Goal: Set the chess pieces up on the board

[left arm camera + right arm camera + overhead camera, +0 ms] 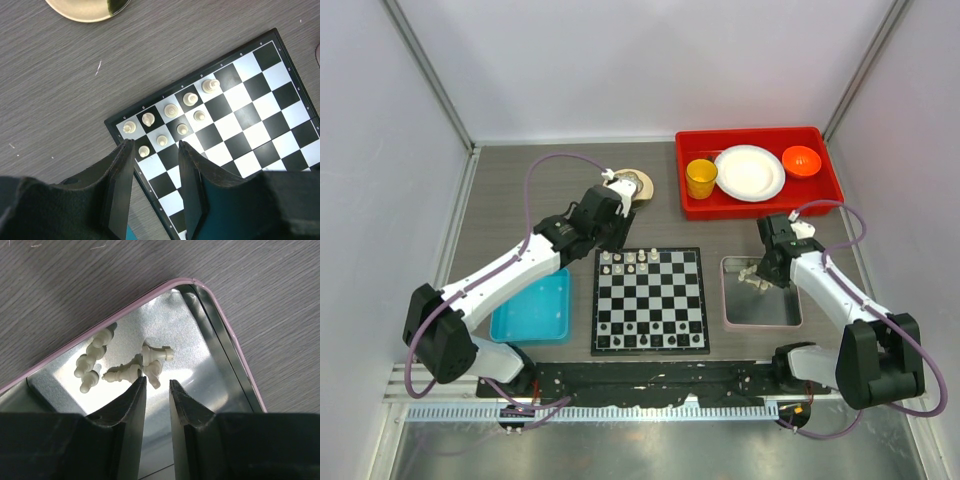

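Note:
The board (665, 300) lies in the middle of the table, its far-left corner in the left wrist view (260, 90). Several cream chess pieces (628, 262) stand upright in two short rows at that corner (172, 110). My left gripper (618, 232) hovers over that corner, open, with board squares and standing pieces showing between its fingers (155, 143). My right gripper (761, 272) is down in the grey tray (765, 312), its jaws narrow but apart (156, 381). Several loose pieces (125, 371) lie on their sides just ahead of its tips, one end reaching into the gap.
A blue bin (532, 310) sits left of the board. At the back right a red tray (760, 135) holds a yellow cup (701, 178), a white plate (749, 172) and an orange bowl (801, 160). A tan round disc (638, 183) lies behind the left gripper.

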You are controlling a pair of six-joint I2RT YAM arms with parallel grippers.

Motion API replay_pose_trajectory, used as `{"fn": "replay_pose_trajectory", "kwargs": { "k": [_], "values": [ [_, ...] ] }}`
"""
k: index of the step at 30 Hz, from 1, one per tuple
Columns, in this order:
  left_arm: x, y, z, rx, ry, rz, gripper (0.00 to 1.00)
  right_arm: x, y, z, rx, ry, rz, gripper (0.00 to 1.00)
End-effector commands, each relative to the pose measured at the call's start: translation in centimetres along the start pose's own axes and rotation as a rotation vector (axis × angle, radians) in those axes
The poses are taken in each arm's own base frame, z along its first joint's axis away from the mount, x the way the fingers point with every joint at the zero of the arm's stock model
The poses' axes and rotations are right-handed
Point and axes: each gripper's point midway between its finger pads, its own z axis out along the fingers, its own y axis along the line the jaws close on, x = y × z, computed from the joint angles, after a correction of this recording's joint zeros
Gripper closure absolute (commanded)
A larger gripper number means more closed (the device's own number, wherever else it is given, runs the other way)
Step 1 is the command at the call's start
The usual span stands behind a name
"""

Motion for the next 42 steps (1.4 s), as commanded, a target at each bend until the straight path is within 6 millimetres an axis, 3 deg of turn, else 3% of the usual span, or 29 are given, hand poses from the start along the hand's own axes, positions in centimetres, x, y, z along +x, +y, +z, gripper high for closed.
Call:
{"fn": "replay_pose_trajectory", "kwargs": {
  "k": [1, 15, 26, 37, 42],
  "values": [
    [-1.7, -0.3, -1.1, 0.026, -0.066, -0.004, 0.56, 0.4, 0.2, 0.3, -0.007, 0.021, 0.012, 0.69],
    [-1.7, -0.5, -1.0, 0.035, -0.063, -0.008, 0.56, 1.0, 0.5, 0.7, -0.016, 0.055, -0.007, 0.69],
    [-1.6, -0.6, -1.0, 0.041, -0.061, -0.007, 0.56, 1.3, 0.7, 0.8, -0.023, 0.070, -0.016, 0.79],
    [-1.5, -0.6, -0.9, 0.042, -0.056, -0.008, 0.56, 1.1, 0.6, 0.6, -0.023, 0.055, -0.012, 0.99],
    [-1.5, -0.7, -0.9, 0.045, -0.056, -0.010, 0.56, -0.6, 0.8, -0.8, -0.049, -0.004, 0.015, 0.99]
  ]
}}
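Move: The white chess piece to grip, in the pink-rimmed tray, lies roughly level with the right gripper, about 1 cm to its left and 3 cm below. Around it at similar depth: a rook-like piece 2 cm ahead and straight in line, a lying piece about 2 cm ahead and 4 cm left, the pawn cluster some 5 cm ahead and 5 cm left. From the left gripper the chess piece is about 36 cm right, 6 cm back, 14 cm lower. Lower the right gripper about 1.5 cm into the tray, easing it some 1 cm left and slightly back towards the white chess piece, with only a few degrees of wrist tilt. Then shut the fingers from about a third open until their tips pinch the narrow top of the piece. ##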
